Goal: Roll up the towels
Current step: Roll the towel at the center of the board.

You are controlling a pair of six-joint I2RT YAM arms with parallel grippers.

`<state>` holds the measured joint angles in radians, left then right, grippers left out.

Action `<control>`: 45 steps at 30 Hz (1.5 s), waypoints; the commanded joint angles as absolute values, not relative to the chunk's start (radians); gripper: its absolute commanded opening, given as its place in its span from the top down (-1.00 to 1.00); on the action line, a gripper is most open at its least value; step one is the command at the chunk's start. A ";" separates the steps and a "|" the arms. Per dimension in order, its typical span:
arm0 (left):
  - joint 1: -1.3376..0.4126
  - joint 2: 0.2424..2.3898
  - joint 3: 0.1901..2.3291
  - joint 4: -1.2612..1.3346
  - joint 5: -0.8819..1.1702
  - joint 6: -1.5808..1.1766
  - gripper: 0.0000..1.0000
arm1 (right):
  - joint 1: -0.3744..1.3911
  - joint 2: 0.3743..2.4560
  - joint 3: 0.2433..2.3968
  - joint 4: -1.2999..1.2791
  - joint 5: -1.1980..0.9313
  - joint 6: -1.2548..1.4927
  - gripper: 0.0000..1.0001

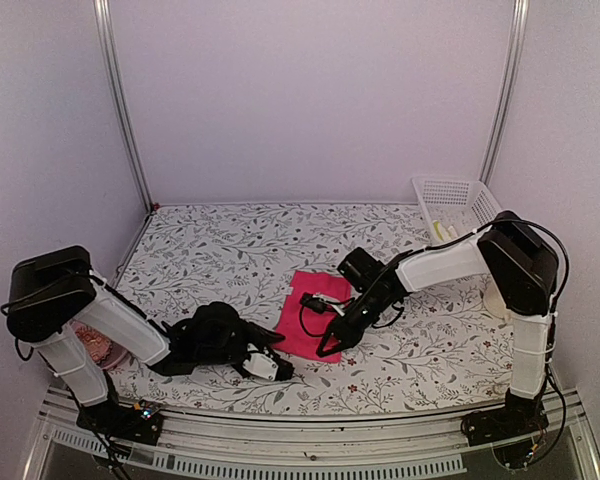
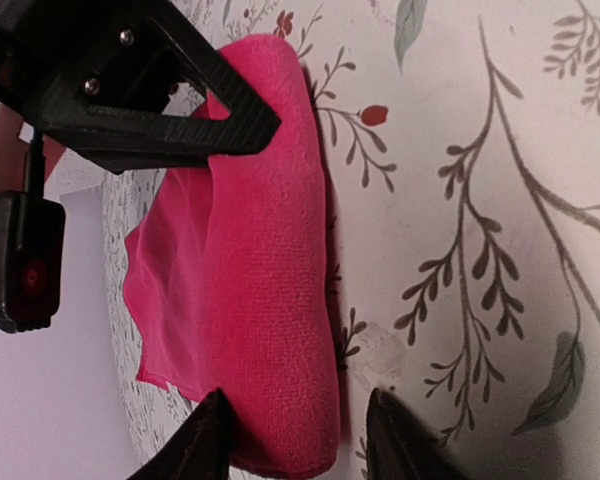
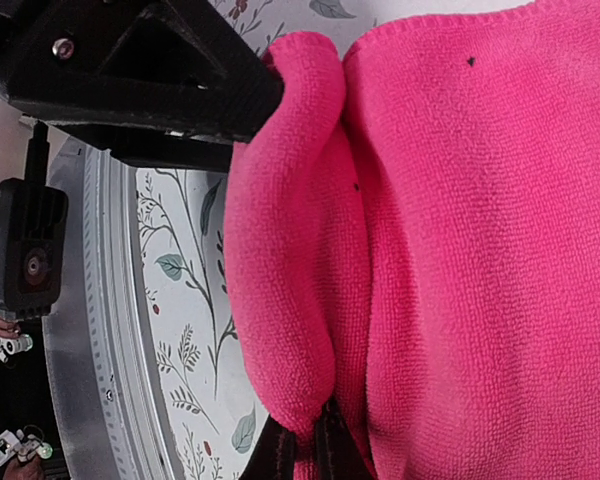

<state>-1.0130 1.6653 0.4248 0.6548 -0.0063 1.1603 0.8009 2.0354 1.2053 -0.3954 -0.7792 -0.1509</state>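
Observation:
A bright pink towel (image 1: 308, 308) lies on the flowered table, its near edge curled into a thick roll (image 2: 280, 250). My left gripper (image 2: 305, 440) (image 1: 278, 362) is open and straddles one end of that roll. One fingertip (image 2: 212, 440) rests over the cloth, the other fingertip (image 2: 400, 445) over bare table beside it. My right gripper (image 3: 305, 455) (image 1: 327, 348) is shut on a fold of the pink towel (image 3: 460, 250) at the roll's other end. Each wrist view shows the other gripper at its top.
A white basket (image 1: 458, 200) holding pale items stands at the back right corner. A pinkish object (image 1: 95, 348) is half hidden behind the left arm. The table's metal front rail (image 1: 310, 425) runs just near of both grippers.

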 commanded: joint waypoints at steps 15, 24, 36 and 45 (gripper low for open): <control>-1.033 1.698 0.484 0.540 -0.074 1.105 1.00 | 0.766 2.001 1.226 -0.486 -0.632 -0.205 0.41; -0.996 1.681 0.657 0.081 0.088 0.917 1.00 | 0.785 1.726 1.066 -0.395 -0.421 -0.251 0.04; -0.902 1.749 0.858 -0.225 0.322 0.796 1.00 | 1.076 1.452 0.705 0.077 -0.075 -0.439 -0.15; -0.838 1.828 0.978 -0.395 0.459 0.764 1.00 | 1.168 1.501 0.653 0.229 0.063 -0.581 -0.21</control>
<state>-0.8642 1.7790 0.9447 -0.2310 0.3538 0.7956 1.1324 1.4548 0.6464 0.1184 -0.0433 -0.4988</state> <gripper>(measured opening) 0.038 0.602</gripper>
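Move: Between the left hand's open fingers lies the roll's left end, its middle about 1 cm to the right at fingertip height; the flat part of the towel is centred some 10 cm ahead and 7 cm to the right, about 2 cm lower. The right fingers still pinch the roll close to its right end. From the right hand, the roll's left end is about 8 cm to the left, and the flat part some 10 cm ahead and 2 cm to the left, about 2 cm lower. Closing almost on the spot, the left fingers pinch the roll's left end and keep it while the wrist swings about 40 degrees, from fingers slanting forward to fingers pointing right and down. The right fingers open and let go, lift off about 5 cm up and to the right, then draw back some 7 cm towards the base as the wrist swings about 60 degrees to point left, forward and down, fingers half open. ##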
